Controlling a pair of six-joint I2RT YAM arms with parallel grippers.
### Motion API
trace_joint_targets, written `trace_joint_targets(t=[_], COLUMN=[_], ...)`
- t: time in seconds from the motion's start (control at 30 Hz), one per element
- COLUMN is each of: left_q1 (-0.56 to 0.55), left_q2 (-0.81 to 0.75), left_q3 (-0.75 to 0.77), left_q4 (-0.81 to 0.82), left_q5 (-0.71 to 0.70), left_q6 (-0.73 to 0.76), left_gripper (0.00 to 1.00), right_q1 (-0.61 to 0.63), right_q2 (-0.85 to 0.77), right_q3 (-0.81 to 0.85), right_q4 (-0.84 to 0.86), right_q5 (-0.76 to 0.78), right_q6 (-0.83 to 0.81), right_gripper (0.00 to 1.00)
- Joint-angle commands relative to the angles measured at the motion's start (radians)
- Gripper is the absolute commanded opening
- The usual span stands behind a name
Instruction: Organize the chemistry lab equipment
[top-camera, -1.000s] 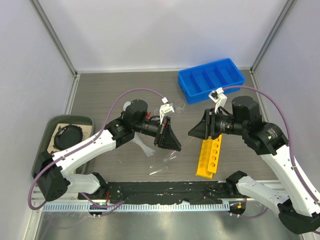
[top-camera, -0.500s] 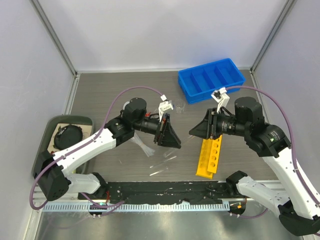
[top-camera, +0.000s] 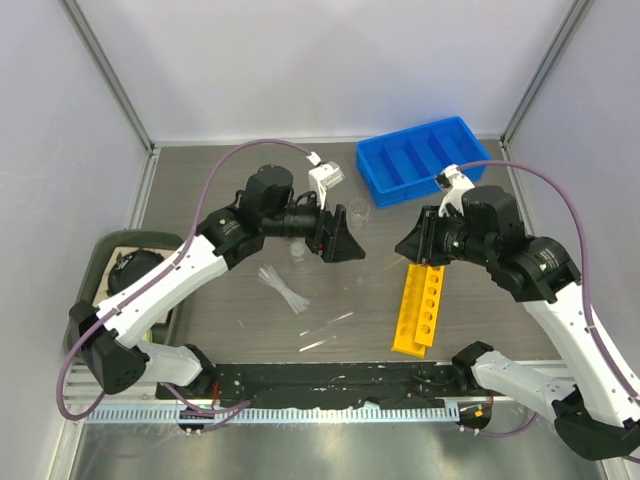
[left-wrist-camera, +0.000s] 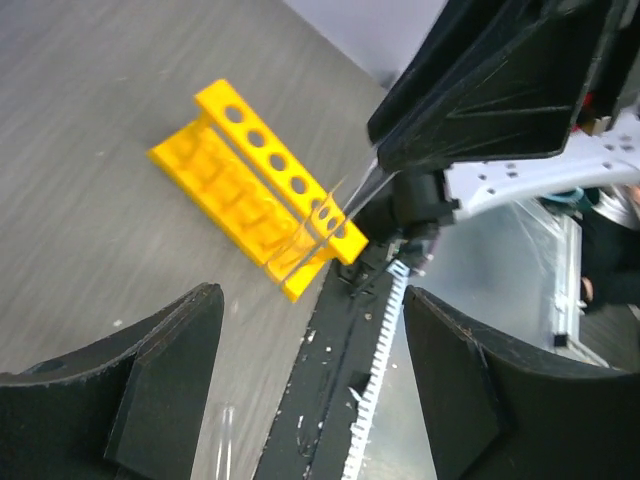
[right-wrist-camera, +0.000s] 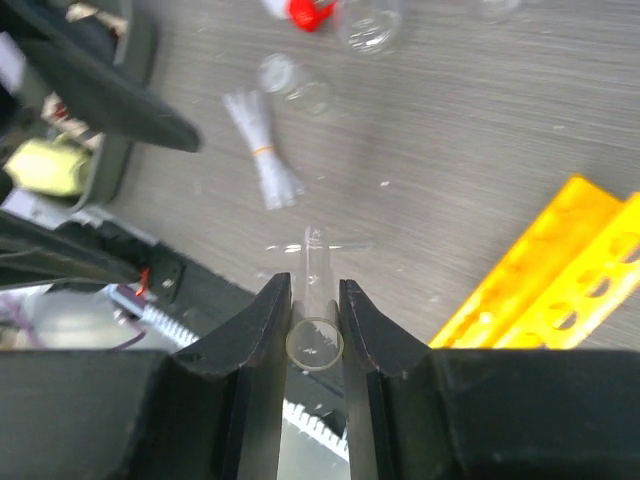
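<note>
My right gripper (top-camera: 408, 247) is shut on a clear glass tube (right-wrist-camera: 314, 300) and holds it above the table, left of the yellow holed rack (top-camera: 420, 308). The tube's tip shows in the left wrist view (left-wrist-camera: 330, 212), in front of the rack (left-wrist-camera: 262, 190). My left gripper (top-camera: 345, 246) is open and empty, raised and facing the right gripper. A bundle of thin pipettes (top-camera: 281, 291) and loose clear tubes (top-camera: 326, 331) lie on the table. Small clear beakers (top-camera: 358, 212) stand near the blue compartmented bin (top-camera: 422, 158). A red nozzle (right-wrist-camera: 310, 10) shows at the top of the right wrist view.
A dark green tray (top-camera: 100, 262) with dark contents sits at the left edge, partly under the left arm. Grey walls enclose the table on three sides. A black rail (top-camera: 330, 378) runs along the near edge.
Both grippers have risen and moved toward the far side. The left arm has swung away from the pipette bundle, uncovering it. The right gripper still holds the tube.
</note>
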Motion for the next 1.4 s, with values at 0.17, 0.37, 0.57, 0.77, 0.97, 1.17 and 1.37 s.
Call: trace_joint_targets(t=[0.17,0.37,0.57,0.77,0.97,1.17,1.37], left_q1=[0.005,0.005,0.005,0.005,0.005,0.004,0.004], left_q2=[-0.075,-0.197,-0.311,-0.397,-0.412,-0.403,-0.400], left_q3=[0.077,-0.017,-0.071,-0.109,-0.137,-0.154,-0.161], left_q4=[-0.390,-0.470,-0.575,-0.602,-0.602,-0.582,-0.567], left_q5=[-0.425,-0.522,-0.667,-0.720,-0.718,-0.718,-0.715], left_q6=[0.057,0.038,0.024,0.019,0.022,0.021,0.019], left_gripper=[0.75,0.76,0.77,0.89,1.00,1.00,1.00], right_q1=[0.003,-0.029,-0.109,-0.160,-0.160,-0.160,-0.160], right_q2=[0.158,0.234,0.265,0.282,0.287,0.268,0.234], right_q3=[0.233,0.252,0.186,0.160,0.126,0.083,0.049], right_q4=[-0.146,-0.196,-0.157,-0.134,-0.136,-0.142,-0.150], right_q5=[0.489,0.670,0.679,0.620,0.595,0.583,0.561], right_q6=[-0.082,-0.106,-0.108,-0.099,-0.086,-0.076,-0.066], right_gripper=[0.13,0.13,0.13,0.13,0.12,0.12,0.11])
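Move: Almost beneath the right hand, which holds a test tube, the yellow rack's middle lies about 7 cm to the right, 1 cm ahead and 25 cm down. From that hand the glass beaker stands some 27 cm ahead and 9 cm left, the blue box about 40 cm ahead and 9 cm right. For the empty left hand, the nearer loose tube is roughly 3 cm back, 5 cm left and 29 cm down; the tied bundle lies about 5 cm ahead and 17 cm left. Swinging right and forward, the right hand carries the tube it still grips from beside the other hand to above the rack's far end, about 15 cm across the table, then eases down some 5 cm while turning clockwise and tipping its fingers further down. The left hand backs away leftward over the loose tubes towards the bundle, sinks, swings its fingers forward and down, and opens fully. ##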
